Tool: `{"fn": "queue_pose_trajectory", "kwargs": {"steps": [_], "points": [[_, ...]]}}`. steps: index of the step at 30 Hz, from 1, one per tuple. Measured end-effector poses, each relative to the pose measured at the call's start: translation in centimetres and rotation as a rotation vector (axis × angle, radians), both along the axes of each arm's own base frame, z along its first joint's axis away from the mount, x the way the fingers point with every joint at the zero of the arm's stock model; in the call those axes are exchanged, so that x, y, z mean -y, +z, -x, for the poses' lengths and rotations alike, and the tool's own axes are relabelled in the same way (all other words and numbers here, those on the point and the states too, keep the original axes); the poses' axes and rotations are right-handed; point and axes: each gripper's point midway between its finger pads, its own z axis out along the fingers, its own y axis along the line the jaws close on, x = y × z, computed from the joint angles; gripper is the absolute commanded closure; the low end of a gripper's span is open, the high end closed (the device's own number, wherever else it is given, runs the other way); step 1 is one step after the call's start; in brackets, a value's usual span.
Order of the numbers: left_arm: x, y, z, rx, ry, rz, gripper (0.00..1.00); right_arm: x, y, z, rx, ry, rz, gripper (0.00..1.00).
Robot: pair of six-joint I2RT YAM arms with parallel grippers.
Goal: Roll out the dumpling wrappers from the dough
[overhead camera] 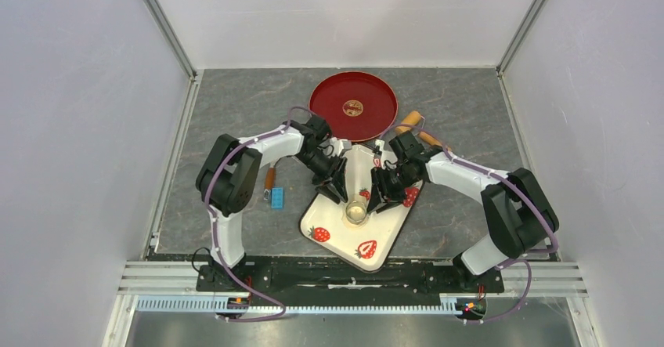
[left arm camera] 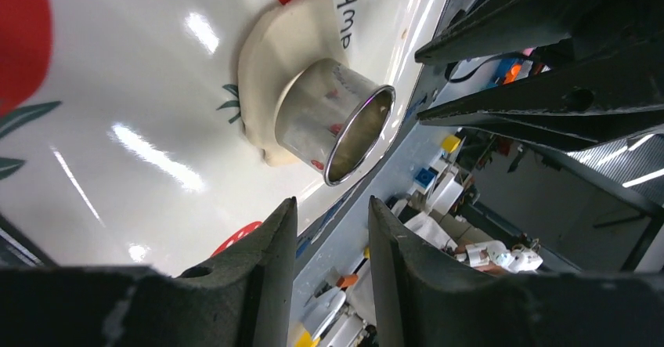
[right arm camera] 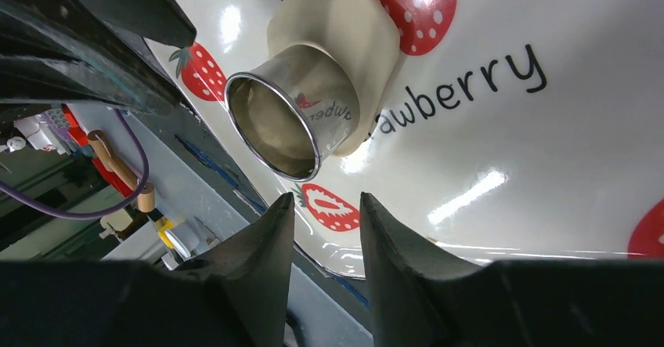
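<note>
The dough [left arm camera: 270, 57] is a flattened pale cream sheet on the white strawberry tray [overhead camera: 329, 218]. It also shows in the right wrist view [right arm camera: 344, 34]. A metal ring cutter [overhead camera: 356, 211] stands upright on the dough, seen in both the left wrist view [left arm camera: 337, 120] and the right wrist view [right arm camera: 294, 120]. My left gripper [overhead camera: 339, 192] is just left of the cutter, jaws apart and empty [left arm camera: 333, 206]. My right gripper [overhead camera: 374, 198] is just right of it, jaws apart and empty [right arm camera: 326, 202]. Neither touches the cutter. No separate dumpling wrapper shows.
A red plate [overhead camera: 352, 106] with a gold emblem lies behind the tray. The tan wooden roller [overhead camera: 413, 124] lies at the back right, partly hidden by my right arm. A blue block [overhead camera: 277, 198] and an orange-handled tool [overhead camera: 269, 178] lie left of the tray.
</note>
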Motion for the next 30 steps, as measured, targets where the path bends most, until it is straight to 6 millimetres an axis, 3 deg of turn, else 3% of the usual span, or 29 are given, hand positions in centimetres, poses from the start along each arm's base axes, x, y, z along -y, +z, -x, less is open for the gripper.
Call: {"fn": "queue_pose_trajectory", "kwargs": {"steps": [10, 19, 28, 30], "points": [[0.6, -0.9, 1.6, -0.053, -0.071, -0.029, 0.58, -0.8, -0.6, -0.5, -0.012, -0.009, -0.032, 0.66], [0.5, -2.4, 2.1, -0.093, -0.086, -0.065, 0.67, -1.1, -2.0, -0.5, -0.051, -0.01, -0.032, 0.76], [0.9, -2.3, 2.3, -0.121, -0.099, -0.073, 0.88, -1.6, -2.0, -0.4, -0.061, 0.003, -0.061, 0.99], [1.0, -2.2, 2.3, -0.122, -0.1, -0.073, 0.9, -1.6, -2.1, -0.4, -0.064, 0.005, -0.06, 1.0]]}}
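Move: The metal ring cutter stands on the dough on the tray between the hands, its middle about 3 cm back, 4 cm right and 4 cm below the left hand. From the right hand it lies some 4 cm left, 1 cm back and 4 cm down. The dough is directly under it, 2 cm lower. The red plate's centre is roughly 24 cm ahead of the left hand and 3 cm right. Both hands sink about 2 cm, left also drawing back 2 cm, right edging left, and pinch the cutter's rim. ##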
